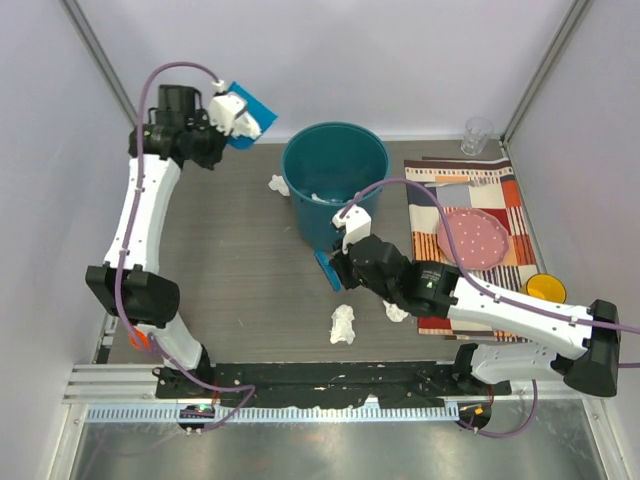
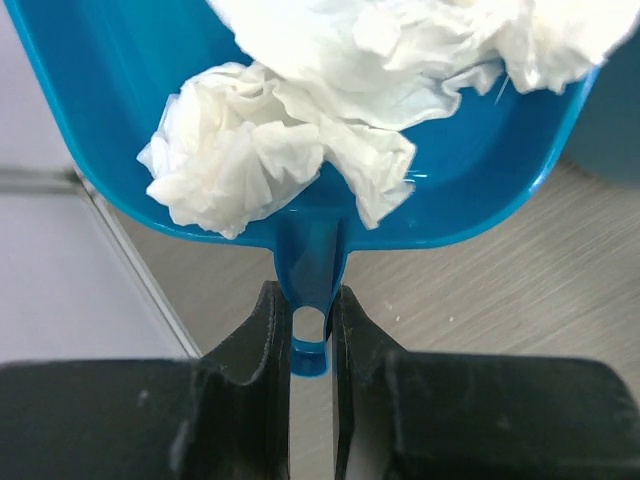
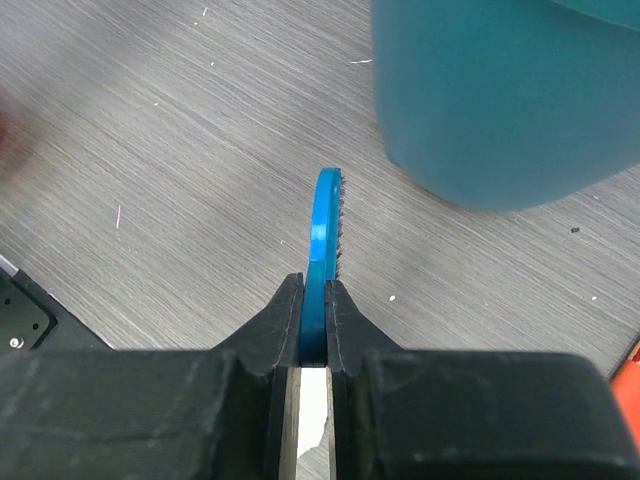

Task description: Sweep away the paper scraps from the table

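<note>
My left gripper [image 1: 232, 120] [image 2: 311, 310] is shut on the handle of a blue dustpan [image 1: 255, 105] [image 2: 120, 60], held up at the back left beside the teal bin [image 1: 335, 180]. Crumpled white paper scraps [image 2: 250, 150] lie in the pan. My right gripper [image 1: 335, 265] [image 3: 315, 300] is shut on a thin blue brush [image 1: 326, 270] [image 3: 325, 215] just in front of the bin [image 3: 500, 90]. On the table [image 1: 230, 260] one scrap [image 1: 278, 184] lies left of the bin, one [image 1: 342, 322] near the front, and one [image 1: 396, 311] partly under my right arm.
A striped placemat [image 1: 470, 195] at the right carries a pink plate [image 1: 472, 238]. A yellow cup [image 1: 545, 289] stands at its front corner and a clear glass [image 1: 477, 135] behind it. White paper shows inside the bin. Walls close in both sides and the back.
</note>
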You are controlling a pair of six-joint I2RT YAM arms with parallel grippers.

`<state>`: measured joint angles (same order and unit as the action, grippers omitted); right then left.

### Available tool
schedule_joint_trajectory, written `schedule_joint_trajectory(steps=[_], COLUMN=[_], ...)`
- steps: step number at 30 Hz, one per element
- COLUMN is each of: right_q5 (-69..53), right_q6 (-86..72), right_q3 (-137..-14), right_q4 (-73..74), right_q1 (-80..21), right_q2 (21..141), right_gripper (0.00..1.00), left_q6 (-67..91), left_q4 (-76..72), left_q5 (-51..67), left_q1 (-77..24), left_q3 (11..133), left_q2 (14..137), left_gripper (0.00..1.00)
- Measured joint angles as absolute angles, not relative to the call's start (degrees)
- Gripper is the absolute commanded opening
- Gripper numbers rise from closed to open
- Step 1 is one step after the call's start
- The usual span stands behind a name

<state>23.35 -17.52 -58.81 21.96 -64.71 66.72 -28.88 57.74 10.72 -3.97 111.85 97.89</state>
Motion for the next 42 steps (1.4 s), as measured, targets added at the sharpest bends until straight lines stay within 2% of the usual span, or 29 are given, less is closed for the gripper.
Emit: schedule_joint_trajectory(steps=[5, 9, 13, 20, 26, 34, 39, 42], right_q5=[23.38, 23.18, 22.81, 22.35, 21.93, 20.73, 19.53, 18.59], right_q6=[-17.54, -17.76, -17.93, -17.96, -17.87, -17.28, -16.75, -16.45], right_q3=[-58.46, -58.19, -58.15, -58.15, -58.15, -58.17, -58.28, -58.52], right_q4=[22.06, 22.09, 21.93, 21.87, 21.85, 21.26, 21.28, 20.69], right_q1=[-64.71, -64.71, -64.71, -64.71, -64.71, -64.71, -64.71, -64.71], right_q2=[66.24, 66.11, 65.8, 65.49, 65.49, 66.52, 67.81, 68.55], right_gripper=[0.01, 0.01, 0.01, 0.01, 0.01, 0.01, 0.01, 0.01], left_q6=[-30.72, -36.86, -45.47, -71.9, -87.5, -93.49, -89.27, -75.48], left_q4=[55.92, 50.61, 43.59, 14.37, -3.2, -13.52, -10.57, 6.09], left_q5=[-2.33, -15.35, -27.31, -43.83, -49.56, -51.48, -51.07, -45.36], left_q1=[-19.25, -29.47, -35.4, -42.15, -44.25, -44.4, -43.83, -40.84], left_q3=[113.75, 109.01, 104.07, 84.47, 79.83, 78.78, 78.56, 85.25], left_q2=[97.86, 97.51, 97.38, 95.18, 95.0, 91.48, 90.24, 90.26], left_gripper=[0.0, 0.0, 0.0, 0.0, 0.0, 0.0, 0.0, 0.0])
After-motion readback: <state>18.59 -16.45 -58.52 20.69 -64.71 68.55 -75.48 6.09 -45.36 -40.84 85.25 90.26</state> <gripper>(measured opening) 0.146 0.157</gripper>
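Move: The left hand holds the loaded dustpan by its handle. The scraps in the pan lie about 7 cm ahead and 6 cm to the right, near hand height. The bin's middle is roughly 23 cm to the right, 8 cm back and 16 cm lower; a loose scrap lies on the table beside the bin, some 12 cm right, 3 cm ahead and 28 cm below. From the right hand, the bin is about 14 cm straight ahead, its middle 10 cm lower. Keeping its grip on the dustpan handle, the left hand swings quickly about 15 cm to the right, towards the bin, while rolling its right side down by some 65 degrees and tipping its fingers upward, so the pan turns on edge over the bin's left side. Late on, it lifts about 8 cm with the pan still tipped, then begins to roll back and drift slightly left, while the right hand stays nearly in place with the brush held. ##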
